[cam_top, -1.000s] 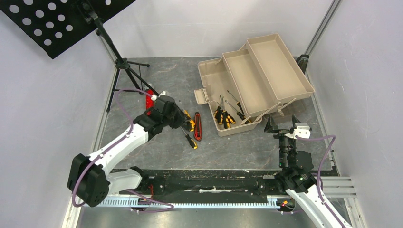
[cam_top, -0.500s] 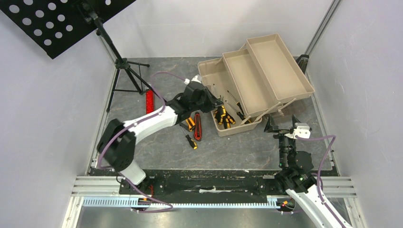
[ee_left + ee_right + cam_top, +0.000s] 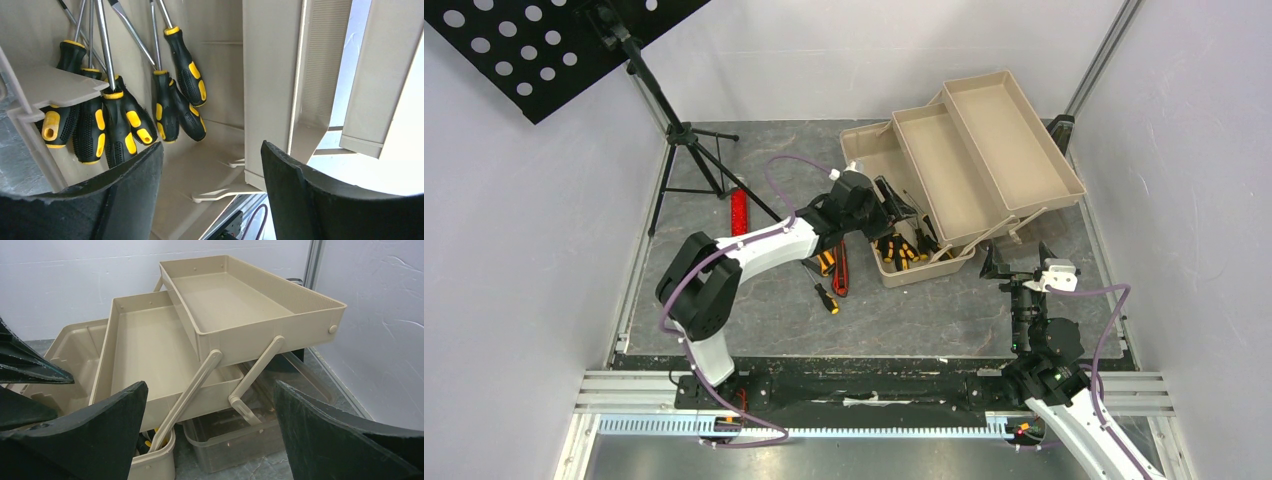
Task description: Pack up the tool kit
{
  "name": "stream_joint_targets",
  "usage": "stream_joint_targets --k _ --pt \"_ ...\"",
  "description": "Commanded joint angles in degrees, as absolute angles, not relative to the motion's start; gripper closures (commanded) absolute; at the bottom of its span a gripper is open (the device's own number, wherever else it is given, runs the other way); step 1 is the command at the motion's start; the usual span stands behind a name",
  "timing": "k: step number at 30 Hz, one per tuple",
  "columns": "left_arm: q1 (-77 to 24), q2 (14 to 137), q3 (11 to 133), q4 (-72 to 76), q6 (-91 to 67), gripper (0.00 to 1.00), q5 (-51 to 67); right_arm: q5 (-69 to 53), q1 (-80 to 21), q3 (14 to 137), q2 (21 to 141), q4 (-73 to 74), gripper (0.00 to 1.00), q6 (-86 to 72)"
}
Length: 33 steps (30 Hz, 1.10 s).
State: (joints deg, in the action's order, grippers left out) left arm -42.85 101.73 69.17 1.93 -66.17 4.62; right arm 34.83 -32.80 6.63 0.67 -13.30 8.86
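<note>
The tan toolbox [image 3: 984, 140] stands open at the back right, its two trays [image 3: 210, 295] folded out. Several yellow-and-black screwdrivers [image 3: 120, 120] lie in its bottom compartment [image 3: 896, 250]. My left gripper [image 3: 896, 203] hangs open over that compartment, with nothing between its fingers [image 3: 212, 195]. On the table left of the box lie one screwdriver [image 3: 826, 297], a red utility knife [image 3: 840, 276] and an orange one [image 3: 826, 262]. My right gripper [image 3: 1016, 262] stands open and empty by the box's front right corner [image 3: 210, 435].
A black music stand [image 3: 544, 45] on a tripod [image 3: 689, 150] fills the back left. A plain red bar [image 3: 740, 212] lies by the tripod's feet. A clear plastic container [image 3: 235, 437] sits under the folded-out trays. White walls close in on both sides.
My left arm swung right from the loose tools on the table to above the toolbox's bottom compartment, and its jaws went from nearly shut to open. The right arm stayed still.
</note>
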Motion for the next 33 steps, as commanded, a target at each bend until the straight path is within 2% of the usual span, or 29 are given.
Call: stream_joint_targets --k 1,12,21,33 --pt "-43.07 98.37 70.8 2.41 -64.94 0.22 2.39 35.54 -33.09 6.45 -1.58 -15.84 0.02 9.49" --pt "-43.07 86.19 66.27 -16.78 -62.83 0.25 -10.55 35.47 -33.13 6.5 -1.81 -15.82 0.02 9.4" --pt "-43.07 77.77 58.19 -32.09 -70.28 0.28 -18.91 35.49 -33.13 6.5 -1.93 -15.83 0.02 9.4" --pt "-43.07 81.52 55.72 -41.38 -75.16 0.31 -19.89 35.75 -33.13 6.48 -2.07 -15.84 0.02 9.5"
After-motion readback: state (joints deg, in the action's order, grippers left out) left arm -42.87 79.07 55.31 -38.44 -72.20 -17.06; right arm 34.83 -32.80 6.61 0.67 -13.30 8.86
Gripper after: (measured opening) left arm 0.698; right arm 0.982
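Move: Over the toolbox's lower compartment, the empty left hand has the last loose screwdriver about 17 cm to its left, 13 cm back and 14 cm below. From that hand, the yellow cutter is some 18 cm left and 5 cm back, the red cutter about 13 cm left and 8 cm back; the packed screwdrivers lie just below, about 4 cm back. From the idle right hand, the loose screwdriver is roughly 37 cm left and 2 cm back. Swinging out of the toolbox with open, empty fingers, the left hand travels about 18 cm left and nearly 10 cm back towards the loose screwdriver. It first rises some 4 cm, then sinks about 10 cm, while the wrist turns nearly 40 degrees so that the fingers point mostly down; they stay open above the table, touching nothing. ##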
